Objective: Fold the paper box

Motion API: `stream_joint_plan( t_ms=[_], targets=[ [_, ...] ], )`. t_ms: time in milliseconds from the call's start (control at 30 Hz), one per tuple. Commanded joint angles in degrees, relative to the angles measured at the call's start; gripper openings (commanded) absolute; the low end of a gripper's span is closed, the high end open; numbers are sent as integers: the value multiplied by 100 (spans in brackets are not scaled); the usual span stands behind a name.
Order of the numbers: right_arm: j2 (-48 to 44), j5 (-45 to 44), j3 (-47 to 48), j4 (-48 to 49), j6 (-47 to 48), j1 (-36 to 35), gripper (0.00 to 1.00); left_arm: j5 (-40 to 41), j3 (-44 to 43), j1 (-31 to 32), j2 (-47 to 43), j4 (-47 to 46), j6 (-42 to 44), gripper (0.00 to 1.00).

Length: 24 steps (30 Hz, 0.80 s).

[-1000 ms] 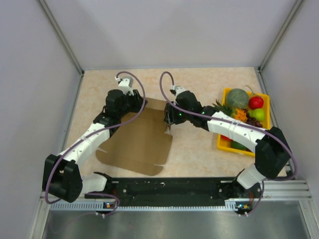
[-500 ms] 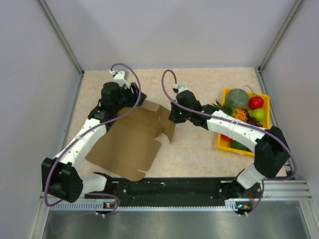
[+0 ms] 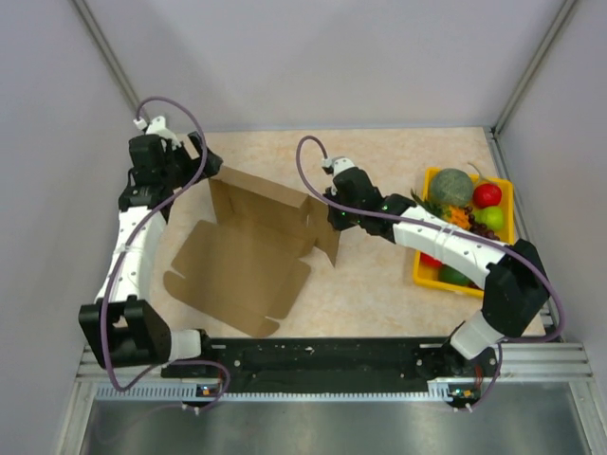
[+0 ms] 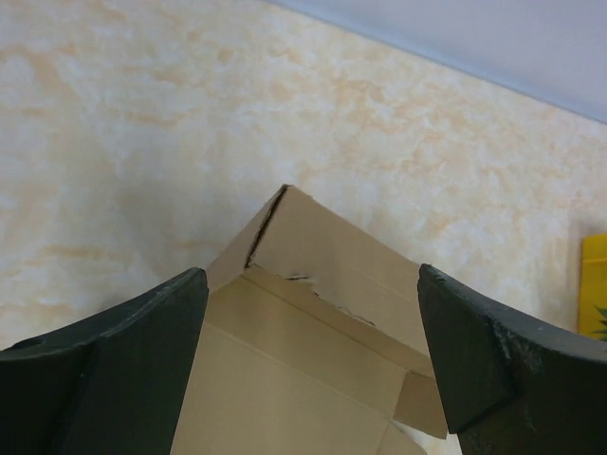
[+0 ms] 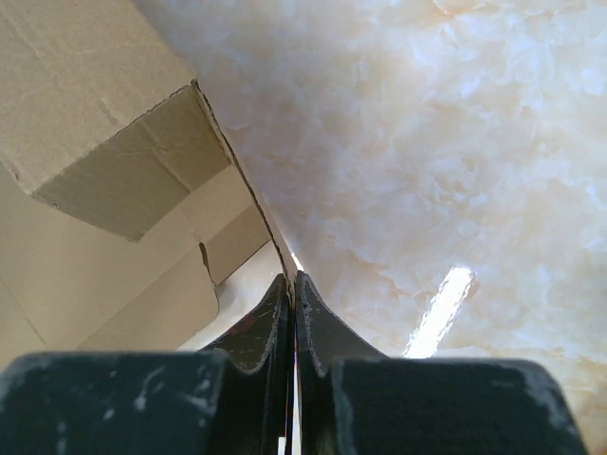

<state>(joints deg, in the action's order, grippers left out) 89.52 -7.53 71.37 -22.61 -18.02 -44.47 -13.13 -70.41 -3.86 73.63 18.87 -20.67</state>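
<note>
The paper box point(image 3: 242, 265) is a brown cardboard sheet lying at the table's middle, with its far panel point(image 3: 266, 204) folded up on edge. My right gripper point(image 3: 332, 226) is shut on the thin right edge of that raised panel. In the right wrist view the fingers point(image 5: 270, 318) pinch the cardboard edge, with the paper box point(image 5: 95, 142) to the left. My left gripper point(image 3: 196, 159) hangs wide open at the far left, just off the box's far left corner and holding nothing. Between its fingertips point(image 4: 142, 332) the left wrist view shows that corner of the paper box point(image 4: 313, 351).
A yellow fruit tray point(image 3: 423, 272) with toy fruit stands at the right of the table, behind the right arm. Grey walls close in the table on the left, right and far sides. A black rail point(image 3: 322, 355) runs along the near edge.
My left gripper let go of the box, opened wide and drew back to the far left. My right gripper shut on the box's right edge. The far panel has risen.
</note>
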Motion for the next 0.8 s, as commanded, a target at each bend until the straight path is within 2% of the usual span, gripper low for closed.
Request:
stream_joint_plan(
  t_ms=[0,100,133,200,333,400,567,667,767],
  targets=[
    [-48,-38,324,81,316,0,0,-910,-559,-220,713,133,193,94],
    [-31,-3,360,99,422,8,0,-1060,-623,-256,1162,126,282,91],
    [-31,-3,368,99,448,8,0,-1356,-640,-265,1328,38,300,89],
    [-22,-3,395,99,501,8,0,-1639,-658,-273,1470,-15,300,79],
    [-4,32,500,11,493,8,0,-1729,-430,-265,1506,-33,309,69],
    [39,67,649,-85,431,8,0,-1764,-229,-265,1444,-68,239,59],
    [320,15,1167,-831,81,26,0,-1904,466,-238,935,-629,-121,48],
    [540,-73,1581,-1340,-349,44,0,-1922,888,-168,610,-833,-367,45],
    [541,-134,1608,-1395,-832,78,0,-2018,1319,-107,293,-1157,-614,45]
  ],
)
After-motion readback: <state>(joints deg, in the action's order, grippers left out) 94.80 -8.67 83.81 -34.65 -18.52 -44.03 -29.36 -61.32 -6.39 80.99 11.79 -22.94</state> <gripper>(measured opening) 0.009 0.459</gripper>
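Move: The left hand, fingers wide open and holding nothing, has the upper left corner of the box's standing wall about 3 cm ahead, 1 cm to its right and 9 cm below. The unfolded bottom panel's middle is roughly 9 cm back, 7 cm right and 20 cm below. The right hand already has the right side flap between its fingertips; the standing wall's right end lies about 5 cm ahead and 5 cm left of it, roughly level. The left fingertips come down astride the box's upper left corner and seem to touch it: the hand sinks about 8.5 cm, first reaching 3 cm forward, then drawing back as much and edging right, while tipping down, turning clockwise some 10 degrees and closing to about half open. The right hand keeps its pinch on the side flap, staying put, then rising about 2 cm and easing slightly forward. ##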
